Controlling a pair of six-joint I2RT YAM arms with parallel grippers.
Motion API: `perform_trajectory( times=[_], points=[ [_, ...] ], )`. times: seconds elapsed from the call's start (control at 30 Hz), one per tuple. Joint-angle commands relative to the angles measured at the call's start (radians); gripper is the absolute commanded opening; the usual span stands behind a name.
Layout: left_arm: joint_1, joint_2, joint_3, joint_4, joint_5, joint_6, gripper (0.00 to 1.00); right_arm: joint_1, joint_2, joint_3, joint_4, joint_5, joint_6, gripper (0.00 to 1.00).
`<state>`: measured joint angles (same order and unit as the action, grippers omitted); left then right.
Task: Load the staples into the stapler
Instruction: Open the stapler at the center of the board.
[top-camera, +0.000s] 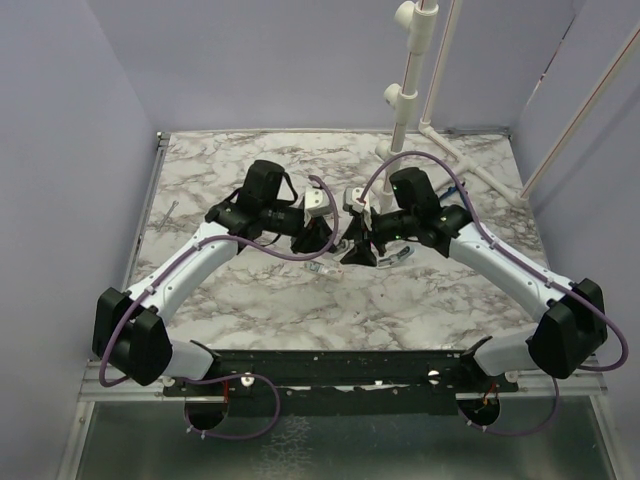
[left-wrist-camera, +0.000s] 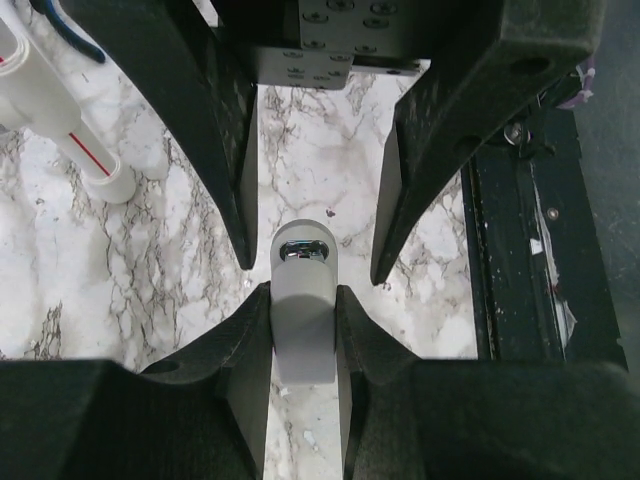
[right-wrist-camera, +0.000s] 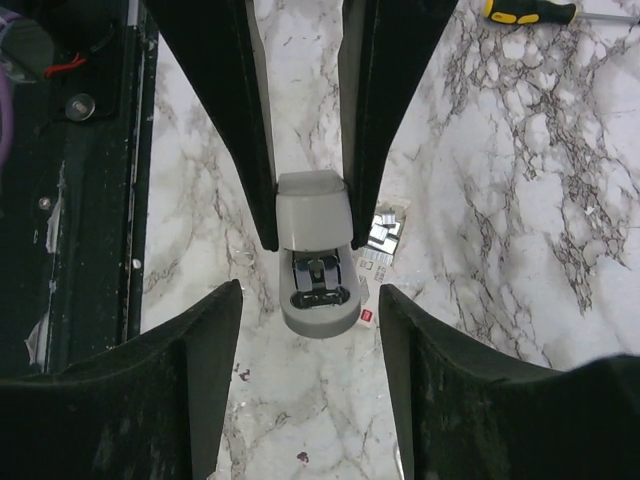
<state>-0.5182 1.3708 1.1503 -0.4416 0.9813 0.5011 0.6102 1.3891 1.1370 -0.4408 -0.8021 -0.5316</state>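
The stapler (left-wrist-camera: 303, 330) is a small grey-white body pinched between the fingers of my left gripper (left-wrist-camera: 303, 292), which is shut on it. In the right wrist view the stapler (right-wrist-camera: 318, 300) points toward the camera, and metal parts show in its open end. My right gripper (right-wrist-camera: 310, 288) is open, with one finger on each side of the stapler's end and neither touching it. Silvery staples (right-wrist-camera: 387, 228) lie in a small white box on the table just beside the stapler. In the top view both grippers (top-camera: 345, 242) meet at the table's middle and hide the stapler.
A yellow-and-black screwdriver (right-wrist-camera: 528, 11) lies farther out on the marble table (right-wrist-camera: 560, 250). White pipe (left-wrist-camera: 60, 110) and blue-handled pliers (left-wrist-camera: 65, 30) sit off to one side. The black base rail (left-wrist-camera: 540, 260) runs along the near edge.
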Motion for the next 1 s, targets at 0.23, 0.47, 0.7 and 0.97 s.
perform_trajectory(
  times=[0.23, 0.47, 0.7, 0.97],
  points=[
    [-0.033, -0.011, -0.035, 0.124, 0.005, -0.091, 0.00, 0.010, -0.001, -0.027, 0.066, -0.050, 0.055, 0.38],
    [-0.025, -0.017, -0.035, 0.136, 0.027, -0.080, 0.00, 0.009, -0.040, -0.066, 0.117, 0.009, 0.091, 0.08],
    [0.076, -0.013, -0.037, 0.153, 0.148, -0.050, 0.00, -0.094, -0.140, -0.156, 0.232, -0.006, 0.183, 0.01],
    [0.119, -0.014, -0.055, 0.175, 0.195, -0.047, 0.00, -0.129, -0.190, -0.231, 0.268, -0.023, 0.175, 0.01]
  ],
)
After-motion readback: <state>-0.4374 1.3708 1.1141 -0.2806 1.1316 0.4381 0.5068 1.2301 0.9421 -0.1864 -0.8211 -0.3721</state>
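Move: The left hand already holds one end of the closed stapler in the air, with the stapler's middle some 3 cm to its right and 1 cm below. The right hand's open fingers straddle the other end, the stapler's middle about 3 cm to that hand's left and 1 cm above. On the table, some 20 cm below the right hand, the staples lie about 4 cm ahead and 7 cm left, and the silver tool about 7 cm ahead and 12 cm right. The right fingers close on the stapler's free end and pinch it. With that grip kept, the right hand pulls about 3 cm to the right, away from the left hand, rising and easing forward a little as it turns some 10 degrees. The left fingers keep their hold on the other end while that hand drifts 1 cm right, then comes back and lifts 2 cm, tilting slightly. ##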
